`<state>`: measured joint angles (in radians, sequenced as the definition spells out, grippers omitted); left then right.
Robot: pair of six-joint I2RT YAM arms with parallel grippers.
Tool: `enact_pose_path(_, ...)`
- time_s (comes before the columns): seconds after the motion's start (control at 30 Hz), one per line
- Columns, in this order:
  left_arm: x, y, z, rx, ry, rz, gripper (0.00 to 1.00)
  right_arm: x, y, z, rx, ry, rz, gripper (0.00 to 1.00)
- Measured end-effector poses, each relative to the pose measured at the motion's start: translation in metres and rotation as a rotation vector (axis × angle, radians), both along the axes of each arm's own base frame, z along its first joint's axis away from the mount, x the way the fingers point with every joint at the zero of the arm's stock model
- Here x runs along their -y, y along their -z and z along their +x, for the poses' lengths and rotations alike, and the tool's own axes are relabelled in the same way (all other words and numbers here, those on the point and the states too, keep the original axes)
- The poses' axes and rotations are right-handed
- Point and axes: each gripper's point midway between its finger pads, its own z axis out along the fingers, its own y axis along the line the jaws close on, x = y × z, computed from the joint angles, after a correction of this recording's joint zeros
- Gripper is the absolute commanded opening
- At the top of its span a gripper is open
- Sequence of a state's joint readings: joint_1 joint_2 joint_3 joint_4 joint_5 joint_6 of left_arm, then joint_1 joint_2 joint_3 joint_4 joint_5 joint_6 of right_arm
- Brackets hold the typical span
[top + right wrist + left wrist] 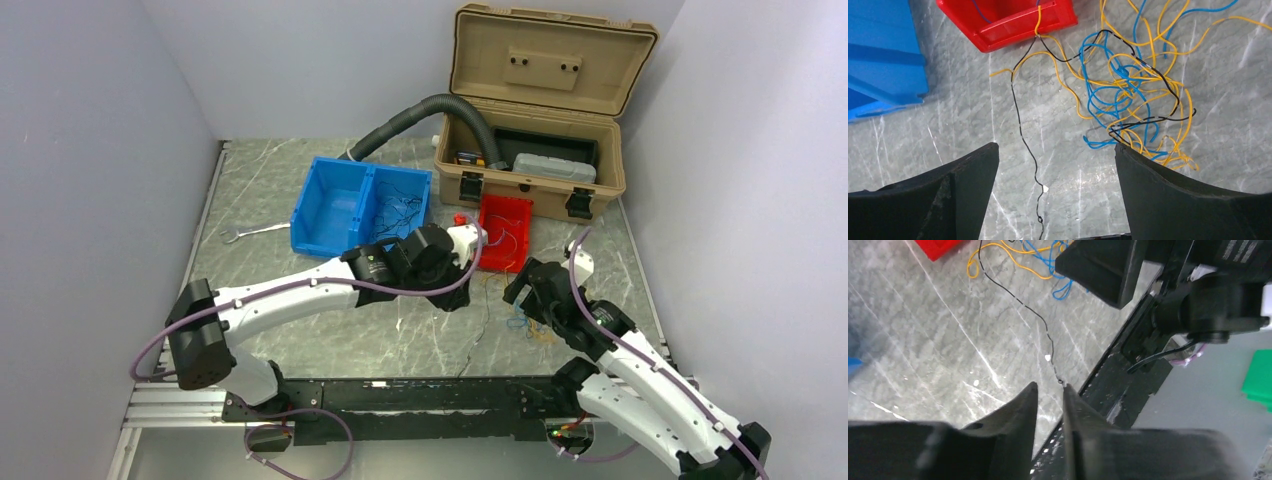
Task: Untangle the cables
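Observation:
The cables (1133, 95) lie on the marble table as a loose knot of thin yellow-orange and blue wires with a black one woven through; in the top view the knot (530, 325) sits below my right gripper (525, 290). One black cable (1020, 130) trails out of the knot toward the table's front edge. My right gripper (1055, 145) hangs wide open above it, the knot by its right finger. My left gripper (1050, 385) hovers over the black cable's (1018, 300) near end, jaws a narrow gap apart with nothing between them; the wire reaches the tip of one finger.
A red bin (503, 230) stands just behind the knot, with a yellow wire running into it. A blue two-part bin (360, 205) holding thin wires is at the left. An open tan toolbox (540, 120), a grey hose (420, 115) and a wrench (255, 232) lie further back. A black rail (400, 395) edges the front.

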<state>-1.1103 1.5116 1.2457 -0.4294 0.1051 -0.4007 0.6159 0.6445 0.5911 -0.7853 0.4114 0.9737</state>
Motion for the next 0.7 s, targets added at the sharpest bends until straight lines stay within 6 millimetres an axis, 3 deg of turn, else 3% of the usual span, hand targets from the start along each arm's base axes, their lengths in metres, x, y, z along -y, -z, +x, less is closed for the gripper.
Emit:
enact_pose_path(0.07, -0.002, -0.006, 0.005, 0.012, -0.012, -0.016, 0.72, -0.001, 0.002, 0.000, -0.010, 0.023, 0.014, 0.89)
enact_pose_path(0.2, 0.007, 0.017, 0.006, -0.040, -0.031, 0.009, 0.89, 0.007, -0.008, 0.002, 0.040, 0.082, 0.046, 0.89)
enact_pose_path(0.4, 0.008, 0.077, 0.002, -0.113, -0.053, 0.100, 0.93, 0.021, -0.036, 0.002, 0.139, 0.138, 0.071, 0.88)
enact_pose_path(0.7, 0.030, 0.109, 0.000, -0.136, -0.059, 0.100, 0.87, 0.025, -0.050, 0.000, 0.177, 0.150, 0.087, 0.87)
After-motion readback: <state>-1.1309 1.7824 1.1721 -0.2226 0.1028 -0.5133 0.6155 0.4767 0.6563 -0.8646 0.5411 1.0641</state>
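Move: The loose end of the black cable lies on the table some 15 cm below the left hand, about 4 cm to its right and 2 cm nearer the base. From that hand the blue and yellow tangle is about 15 cm right and 4 cm ahead, and the red tray about 8 cm right and 20 cm ahead, both also well below. From the right hand, the loose end is roughly 9 cm back, 7 cm left and 9 cm down. Touching nothing yet, the left hand heads down towards the loose end of the black cable, dropping about 11 cm with a drift of 3 cm to its right, while its nearly shut fingers spread wide. The right hand, still open and empty, lifts about 5 cm and shifts slightly right, away from that strand, tipping its fingers up some 10 degrees and turning a little clockwise. ##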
